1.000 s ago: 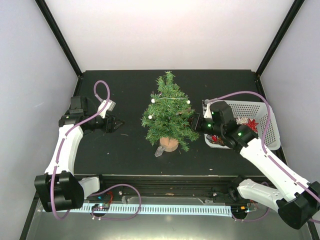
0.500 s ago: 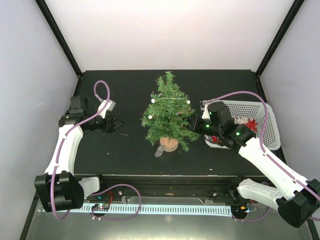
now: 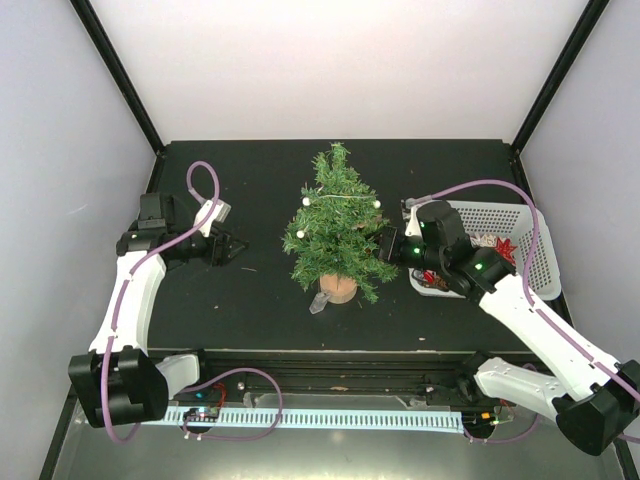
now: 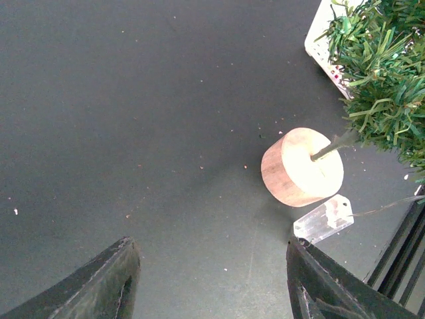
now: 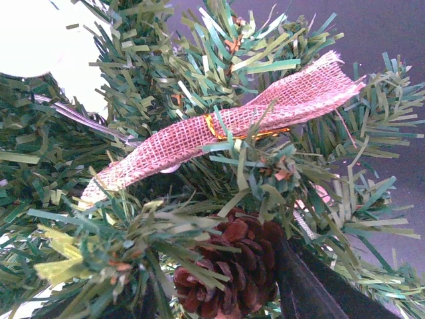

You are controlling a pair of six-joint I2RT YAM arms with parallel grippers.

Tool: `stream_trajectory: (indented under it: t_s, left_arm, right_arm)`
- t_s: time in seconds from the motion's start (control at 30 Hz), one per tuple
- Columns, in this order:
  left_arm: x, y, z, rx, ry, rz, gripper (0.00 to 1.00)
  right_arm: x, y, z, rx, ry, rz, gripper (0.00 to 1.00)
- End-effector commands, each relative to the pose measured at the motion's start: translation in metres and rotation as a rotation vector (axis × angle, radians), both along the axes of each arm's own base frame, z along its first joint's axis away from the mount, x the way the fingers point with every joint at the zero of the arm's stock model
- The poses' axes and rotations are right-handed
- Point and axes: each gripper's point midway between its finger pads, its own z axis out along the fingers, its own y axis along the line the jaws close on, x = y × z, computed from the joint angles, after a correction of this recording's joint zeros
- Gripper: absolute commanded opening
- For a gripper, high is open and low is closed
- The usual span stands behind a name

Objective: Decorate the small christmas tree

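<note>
The small christmas tree (image 3: 335,225) stands mid-table on its round wooden base (image 3: 338,288), with a garland of white beads (image 3: 376,204) near its top. My right gripper (image 3: 385,245) is pushed into the tree's right side. In the right wrist view a brown pinecone (image 5: 229,266) sits among the branches (image 5: 166,66) between my open fingers. It rests against the right finger (image 5: 312,286), and a sliver of gap shows on its left. A pink burlap bow (image 5: 219,129) lies on the twigs above it. My left gripper (image 3: 237,248) hovers open and empty to the tree's left.
A white basket (image 3: 530,225) holding red ornaments stands at the right, behind my right arm. A clear crystal ornament (image 3: 320,303) lies on the table by the tree's base (image 4: 302,166). It shows in the left wrist view as the clear piece (image 4: 323,219) near my left gripper (image 4: 212,279).
My right gripper has pushed a little further left into the tree and its jaws have widened round the pinecone. The left arm has not moved.
</note>
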Motion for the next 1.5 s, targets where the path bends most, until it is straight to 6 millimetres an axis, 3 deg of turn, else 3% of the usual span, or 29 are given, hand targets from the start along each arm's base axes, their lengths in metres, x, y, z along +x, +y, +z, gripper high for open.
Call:
stream_trajectory:
  t_s: [0.0,0.43,0.83,1.17,1.47]
  left_arm:
    - [-0.001,-0.003,0.009,-0.01,-0.038,-0.005,0.61]
    - [-0.001,-0.003,0.008,-0.009,-0.042,-0.001,0.62]
    - [-0.001,-0.002,0.008,-0.006,-0.047,0.0,0.62]
    - [-0.002,-0.002,0.008,-0.007,-0.049,0.001,0.62]
    - [-0.002,-0.003,0.009,-0.005,-0.053,0.0,0.62]
  right_arm:
    - [-0.002,-0.003,0.016,-0.007,-0.041,0.0,0.5]
    - [-0.005,-0.015,0.015,-0.043,-0.051,-0.032,0.5]
    - [-0.008,-0.017,0.017,-0.042,-0.052,-0.031,0.4]
    - [-0.001,-0.006,0.01,-0.031,-0.039,-0.007,0.26]
    - [0.003,0.006,0.007,-0.007,-0.023,0.023,0.23]
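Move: The pinecone hangs at the right hand's half-open fingers, about 1 cm ahead, 1 cm left and 1 cm below. The burlap ribbon lies roughly 4 cm ahead and 2 cm left, at about the same height; a white bulb sits some 6 cm ahead, 1 cm left and 5 cm higher. The tree's trunk is around 9 cm left and 2 cm ahead. From the left hand the pinecone is about 28 cm right, 2 cm ahead and slightly higher. Rightward and slightly back, the right hand eases about 1.5 cm off the pinecone with its fingers still apart, rolling only a few degrees. It then narrows the fingers from half to about a quarter open and comes back some 1 cm left and forward, sinking nearly 1 cm, so the fingertips end close against the pinecone's side. ##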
